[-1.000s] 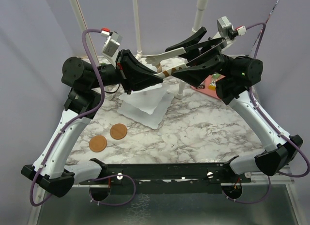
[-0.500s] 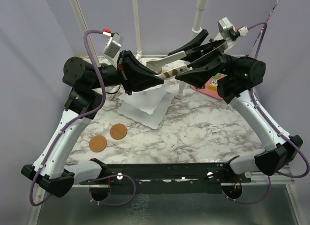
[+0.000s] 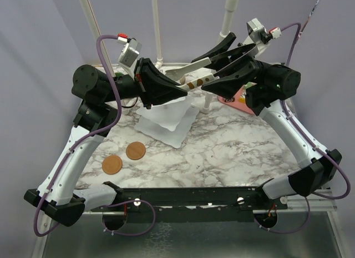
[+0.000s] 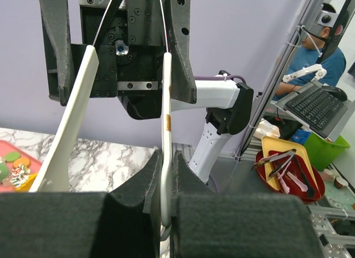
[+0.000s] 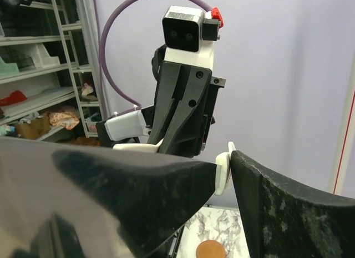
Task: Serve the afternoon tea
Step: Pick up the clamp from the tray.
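Observation:
A pair of tongs (image 3: 180, 67) with thin metal arms and white ends hangs in the air between both arms. My left gripper (image 3: 184, 90) is shut on one white end (image 4: 166, 102). My right gripper (image 3: 197, 72) stands wide around both tong arms, which lie along the inner faces of its fingers. In the right wrist view a white tip (image 5: 223, 172) sits between its jaws. The white stand of wavy plates (image 3: 166, 122) rests on the marble below my left arm, partly hidden. Small pastries (image 4: 12, 158) lie on the pink tray (image 3: 239, 101), which is half covered by my right arm.
Two round brown coasters (image 3: 135, 151) (image 3: 112, 165) lie on the marble at the front left. White poles (image 3: 227, 14) rise at the back. A yellow tray (image 4: 283, 163) with other tools stands off the table.
My right gripper with the tongs has shifted only slightly, and its jaws have narrowed a little. My left gripper keeps its hold and has barely moved.

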`<move>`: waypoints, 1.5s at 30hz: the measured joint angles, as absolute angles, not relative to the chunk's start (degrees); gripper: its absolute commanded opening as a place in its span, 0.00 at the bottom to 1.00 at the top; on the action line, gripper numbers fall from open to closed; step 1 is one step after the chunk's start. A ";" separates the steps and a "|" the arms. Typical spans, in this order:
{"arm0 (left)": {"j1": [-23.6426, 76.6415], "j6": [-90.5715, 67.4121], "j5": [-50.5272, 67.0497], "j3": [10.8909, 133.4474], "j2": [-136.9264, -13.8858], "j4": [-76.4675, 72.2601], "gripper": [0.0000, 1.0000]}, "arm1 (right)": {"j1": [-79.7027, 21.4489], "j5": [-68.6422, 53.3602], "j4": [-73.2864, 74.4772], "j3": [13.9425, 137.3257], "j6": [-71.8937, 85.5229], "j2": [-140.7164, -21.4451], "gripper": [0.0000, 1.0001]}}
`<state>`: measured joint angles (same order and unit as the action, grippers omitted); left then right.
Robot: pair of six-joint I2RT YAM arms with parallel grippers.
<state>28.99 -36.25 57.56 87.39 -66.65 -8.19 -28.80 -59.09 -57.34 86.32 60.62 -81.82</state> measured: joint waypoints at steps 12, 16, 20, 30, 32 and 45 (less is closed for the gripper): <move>28.84 -34.79 57.65 87.42 -66.67 -7.88 0.00 | -28.75 -61.47 -64.73 89.01 68.53 -85.54 0.78; 28.84 -34.33 57.69 87.42 -66.72 -7.88 0.00 | -28.75 -61.52 -64.49 89.01 68.40 -85.54 0.81; 28.84 -33.06 57.65 87.42 -66.74 -7.77 0.00 | -28.73 -61.23 -64.45 89.01 68.34 -85.52 0.85; 28.67 -28.12 57.80 86.41 -66.63 -7.03 0.00 | -28.47 -58.02 -63.92 87.09 67.37 -85.38 0.60; 28.62 -27.97 57.78 86.41 -66.63 -6.96 0.00 | -28.49 -58.00 -63.88 86.91 67.26 -85.32 0.58; 28.62 -27.42 58.28 86.41 -66.63 -6.66 0.59 | -28.49 -59.79 -63.16 86.59 64.25 -83.81 0.50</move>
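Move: The clamp's middle is roughly at my right hand point; its hinge end sits back in my open right gripper and its arms reach out to the left. From my left hand, that middle is about 7 cm right and 4 cm ahead, while my left fingers still pinch one arm's tip. Far below my right hand, the white stand is some 20 cm ahead and 9 left, the pink tray about 30 ahead and 21 right. I hold my right hand nearly in place, swaying only about 1 cm, and close its fingers from wide open to about half, squeezing the clamp's two arms from outside. My left hand keeps its pinch on the one tip, easing about 1 cm forward and down with a small roll, then starts to open and lets the tip go. ##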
